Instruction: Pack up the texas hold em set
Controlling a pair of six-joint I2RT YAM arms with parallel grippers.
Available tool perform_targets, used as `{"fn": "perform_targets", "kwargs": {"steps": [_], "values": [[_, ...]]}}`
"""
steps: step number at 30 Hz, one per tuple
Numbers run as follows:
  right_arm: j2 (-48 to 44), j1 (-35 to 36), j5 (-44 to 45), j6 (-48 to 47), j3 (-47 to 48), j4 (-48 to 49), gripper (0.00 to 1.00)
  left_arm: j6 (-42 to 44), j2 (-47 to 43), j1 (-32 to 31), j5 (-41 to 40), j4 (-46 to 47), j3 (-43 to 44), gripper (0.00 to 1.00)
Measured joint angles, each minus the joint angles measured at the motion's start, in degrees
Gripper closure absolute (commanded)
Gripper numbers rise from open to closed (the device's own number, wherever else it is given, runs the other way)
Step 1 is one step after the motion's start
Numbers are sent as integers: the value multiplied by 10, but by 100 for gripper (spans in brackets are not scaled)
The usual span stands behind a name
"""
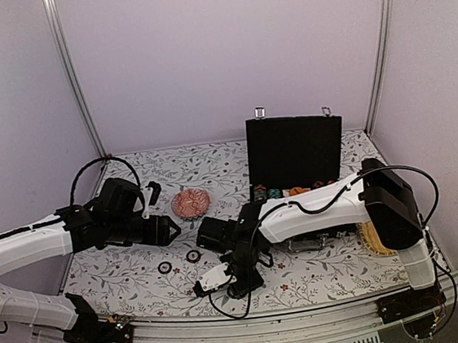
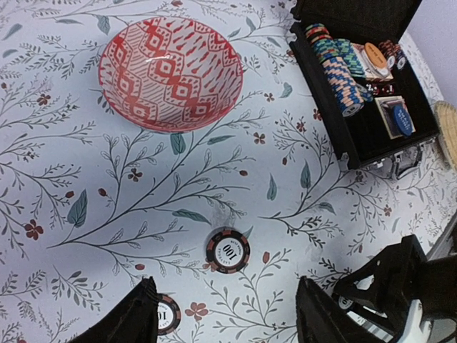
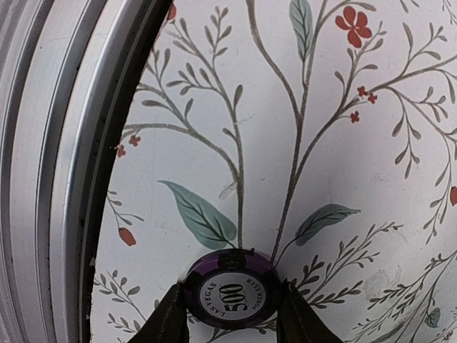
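The black briefcase (image 1: 295,152) stands open at the back right, with rows of poker chips (image 2: 335,68) and an orange disc (image 2: 375,55) inside. My right gripper (image 3: 230,314) is low near the table's front rail, its fingers pressed against both sides of a purple 500 poker chip (image 3: 232,296) lying on the cloth. My left gripper (image 2: 227,300) hangs open above two loose black-and-red 100 chips, one (image 2: 228,249) between its fingers and one (image 2: 166,313) by the left finger. Both chips also show in the top view (image 1: 193,255), (image 1: 164,267).
A red-patterned bowl (image 2: 170,71) sits right side up left of the briefcase. A yellow woven tray (image 1: 377,238) lies at the right edge behind the right arm. The metal front rail (image 3: 43,179) runs close beside the right gripper.
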Motion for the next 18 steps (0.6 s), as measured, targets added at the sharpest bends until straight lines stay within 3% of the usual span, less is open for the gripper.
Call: {"fn": "perform_targets", "kwargs": {"steps": [10,18], "values": [[-20,-3,9,0,-22,-1,64,0,2,0,6,0,0,34],[-181,-58,21,0,-114,-16,64,0,4,0,5,-1,0,34]]}}
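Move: The purple 500 chip is already pinched in the right fingers down at the table top. The open case's middle lies about 25 cm ahead and 21 cm to the right of this hand, a centimetre or so higher; its handle is nearer, some 12 cm ahead and 20 cm right. The loose 100 chip lies roughly 12 cm ahead and 11 cm left. From the left hand, the case is about 13 cm ahead, 35 cm right and 10 cm below. The 500 chip, kept flat between the right fingertips, is lifted about 7 cm off the cloth and carried some 6 cm to the right and 3 cm forward, towards the case. The hand first slides off to the right, then climbs ever faster, the wrist turning only slightly and the grip unchanged. ##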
